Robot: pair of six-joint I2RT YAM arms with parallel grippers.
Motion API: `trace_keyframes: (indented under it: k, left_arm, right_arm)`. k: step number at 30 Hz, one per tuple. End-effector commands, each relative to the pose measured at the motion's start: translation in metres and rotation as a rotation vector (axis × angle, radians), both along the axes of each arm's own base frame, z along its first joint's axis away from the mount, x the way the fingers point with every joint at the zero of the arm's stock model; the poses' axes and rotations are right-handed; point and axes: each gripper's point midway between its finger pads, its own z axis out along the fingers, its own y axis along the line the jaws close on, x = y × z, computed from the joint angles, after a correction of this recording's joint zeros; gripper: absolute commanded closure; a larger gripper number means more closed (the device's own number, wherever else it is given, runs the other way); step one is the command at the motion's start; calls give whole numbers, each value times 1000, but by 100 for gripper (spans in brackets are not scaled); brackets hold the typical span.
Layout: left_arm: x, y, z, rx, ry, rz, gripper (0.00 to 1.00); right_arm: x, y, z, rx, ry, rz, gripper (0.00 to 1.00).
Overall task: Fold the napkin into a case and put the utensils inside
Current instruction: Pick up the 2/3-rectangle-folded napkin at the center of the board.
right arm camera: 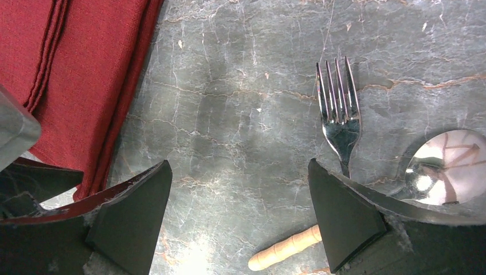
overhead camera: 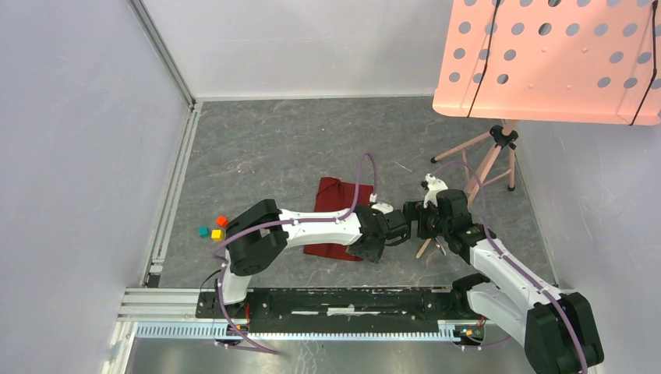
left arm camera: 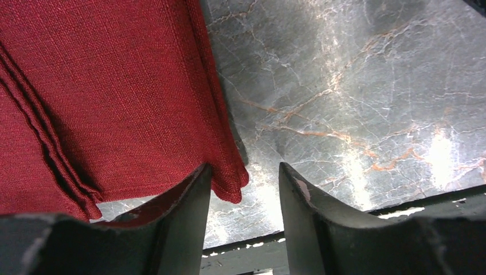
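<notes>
The dark red napkin lies folded flat on the grey marble-look table. In the left wrist view its layered near corner reaches in between the jaws and rests against the left finger. My left gripper is open, with a clear gap to the right finger, and sits low at that corner. To the right lie the utensils: a silver fork, a spoon bowl and a wooden handle. My right gripper hovers wide open over bare table between napkin and fork, holding nothing.
A pink perforated music stand on thin tripod legs stands at the back right. Small coloured cubes sit at the left. A metal rail runs along the near edge. Walls close in on both sides.
</notes>
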Motion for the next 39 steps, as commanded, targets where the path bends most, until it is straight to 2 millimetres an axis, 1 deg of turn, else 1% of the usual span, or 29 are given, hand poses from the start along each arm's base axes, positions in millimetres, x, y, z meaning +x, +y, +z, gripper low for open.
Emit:
trace_keyframes:
  k: [1,5,6,8,10,12,14,15,17,19,20,23,30,36,39]
  left_arm:
    - [5,-4,1,14,-31,29,48]
    - [4,0,-7,38,-22,27,51]
    - [4,2,-8,44,-21,26,53]
    - [4,4,-11,45,-26,13,55]
    - [5,7,-13,30,-36,2,61]
    - [7,7,-9,-2,-55,-3,71]
    - [8,2,-2,-60,-70,-4,84]
    - [9,3,1,-72,-76,-6,87]
    - [11,0,9,-110,-97,-13,90]
    - [12,0,19,-144,-117,-15,94]
    - [13,1,23,-155,-125,-18,97]
    - [13,4,33,-173,-141,-24,98]
    - [12,10,41,-181,-146,-35,98]
    - [11,10,44,-189,-142,-40,98]
    - [12,9,47,-195,-144,-41,98]
  right_arm:
    - [0,2,-1,1,-11,31,6]
    - [-1,4,-2,9,-7,44,5]
    - [-2,6,-2,13,-6,55,5]
    - [-5,14,0,38,-23,123,4]
    - [-10,23,0,76,-41,179,2]
    - [-13,30,-2,116,-39,208,2]
    - [-15,39,-2,165,-9,227,2]
    - [-17,44,-3,199,18,236,2]
    - [-13,54,2,268,27,223,2]
    - [-6,59,9,328,21,177,2]
    - [0,62,15,365,-3,154,2]
    - [8,72,28,474,-16,111,2]
    - [16,92,28,634,90,49,2]
    - [12,115,25,732,196,24,2]
    - [9,123,23,758,225,3,4]
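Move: The napkin's near right corner lies almost under the left hand's half-open fingers, about 1 cm to their left and 1 cm below. The middle of its right edge is roughly 13 cm left of the right hand, level with it and 4 cm lower; the far right corner is another 11 cm farther out. The crossed fork and spoon lie some 3 cm right of the right hand and 1 cm back, 4 cm lower. Pinching the napkin's near right corner, the left hand dips about 1 cm as its fingers shut, then lifts it some 4 cm with a slight tilt and holds. The wide-open right hand first eases back about 2 cm, then sweeps about 10 cm left towards the right edge, rolling nearly 40 degrees, left side up, so its fingers point more sideways. ##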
